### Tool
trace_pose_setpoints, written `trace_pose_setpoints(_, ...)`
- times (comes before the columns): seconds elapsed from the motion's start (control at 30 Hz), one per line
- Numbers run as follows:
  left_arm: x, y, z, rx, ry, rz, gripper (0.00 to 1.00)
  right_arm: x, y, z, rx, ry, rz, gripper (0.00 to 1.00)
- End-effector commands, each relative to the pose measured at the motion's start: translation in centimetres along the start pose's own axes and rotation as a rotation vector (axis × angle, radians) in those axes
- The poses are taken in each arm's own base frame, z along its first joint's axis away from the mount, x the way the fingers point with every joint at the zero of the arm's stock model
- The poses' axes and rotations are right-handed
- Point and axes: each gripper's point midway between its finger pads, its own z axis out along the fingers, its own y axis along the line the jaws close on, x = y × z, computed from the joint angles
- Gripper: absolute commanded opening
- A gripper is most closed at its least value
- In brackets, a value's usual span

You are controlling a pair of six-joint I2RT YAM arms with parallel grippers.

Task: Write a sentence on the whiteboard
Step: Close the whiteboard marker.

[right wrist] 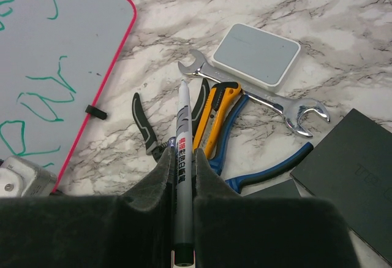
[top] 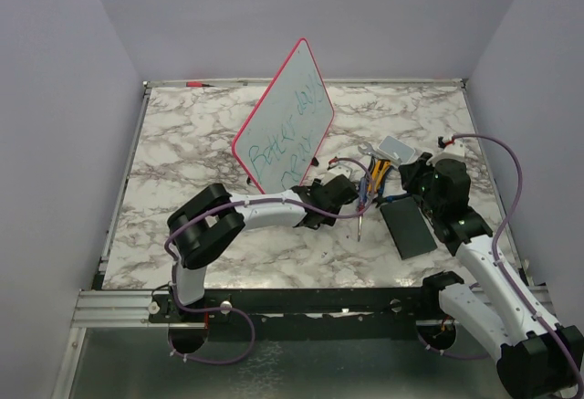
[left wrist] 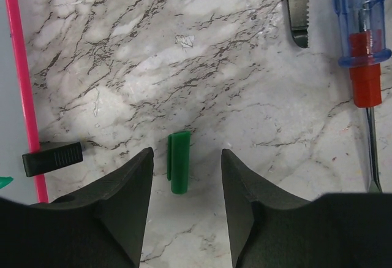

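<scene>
The whiteboard (top: 283,130) stands tilted on the marble table, red-pink rim around it, green handwriting on its face. In the right wrist view the whiteboard (right wrist: 49,65) fills the upper left. My right gripper (right wrist: 182,154) is shut on a grey marker (right wrist: 184,127) that points away toward the tools; in the top view this gripper (top: 422,178) is right of the board. My left gripper (left wrist: 187,153) is open, low over the table, with a small green cap (left wrist: 179,162) lying between its fingers, untouched. In the top view the left gripper (top: 342,191) is by the board's lower right corner.
A tool pile lies between the grippers: wrench (right wrist: 269,99), yellow knife (right wrist: 214,118), blue pliers (right wrist: 269,167), a blue-handled screwdriver (left wrist: 361,29). A white box (right wrist: 256,54) and a black pad (top: 408,227) sit to the right. The board's black foot (left wrist: 52,159) is left of my left fingers.
</scene>
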Motion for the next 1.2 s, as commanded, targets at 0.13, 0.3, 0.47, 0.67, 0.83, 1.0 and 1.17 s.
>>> trace_pose_setpoints(0.13, -0.4, 1.0, 1.1, -0.019, 0.006, -0.057, 0.45, 0.3, -0.8, -0.1, 0.028, -0.005, -0.014, 0.01)
trace_pose_setpoints(0.3, -0.1, 0.2, 1.6, 0.013, 0.028, -0.042, 0.41, 0.5, -0.9, 0.0, 0.030, 0.000, -0.017, 0.01)
trace_pose_setpoints(0.47, 0.4, 0.1, 1.9, 0.016, 0.045, -0.036, 0.37, 0.5, -1.0, -0.1, 0.035, -0.002, -0.018, 0.00)
trace_pose_setpoints(0.67, 0.6, 0.4, 2.2, -0.002, 0.050, -0.035, 0.27, 0.5, -1.0, -0.1, 0.035, -0.003, -0.017, 0.01)
trace_pose_setpoints(0.83, 0.7, 1.0, 1.9, -0.029, 0.049, -0.037, 0.18, 0.4, -1.0, -0.2, 0.032, -0.009, -0.014, 0.01)
trace_pose_setpoints(1.0, 0.8, 1.3, 1.7, -0.037, 0.049, -0.039, 0.00, 0.4, -0.9, -0.3, 0.027, -0.010, -0.012, 0.01)
trace_pose_setpoints(1.17, -1.8, 1.0, 0.1, -0.022, -0.023, -0.083, 0.00, -0.2, -0.2, -0.6, -0.002, -0.010, -0.004, 0.01)
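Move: Almost between the left hand's open fingers lies the green marker cap, about 1 cm ahead and some 2 cm below. The nearest whiteboard foot is roughly 4 cm ahead and 6 cm left of this hand; the screwdriver about 11 cm right and 2 cm ahead; the black-handled pliers some 10 cm ahead and 7 cm right. From the right hand, still holding the uncapped marker, the cap is about 25 cm left, 3 cm back and 16 cm below. Easing forward about 1.5 cm and down 1 cm over the cap, the left hand first drifts 1 cm left and comes back, then nearly stands still while its fingers close from half open to almost shut. The fingertips pinch the cap's far end from both sides; the wrist hardly turns. ##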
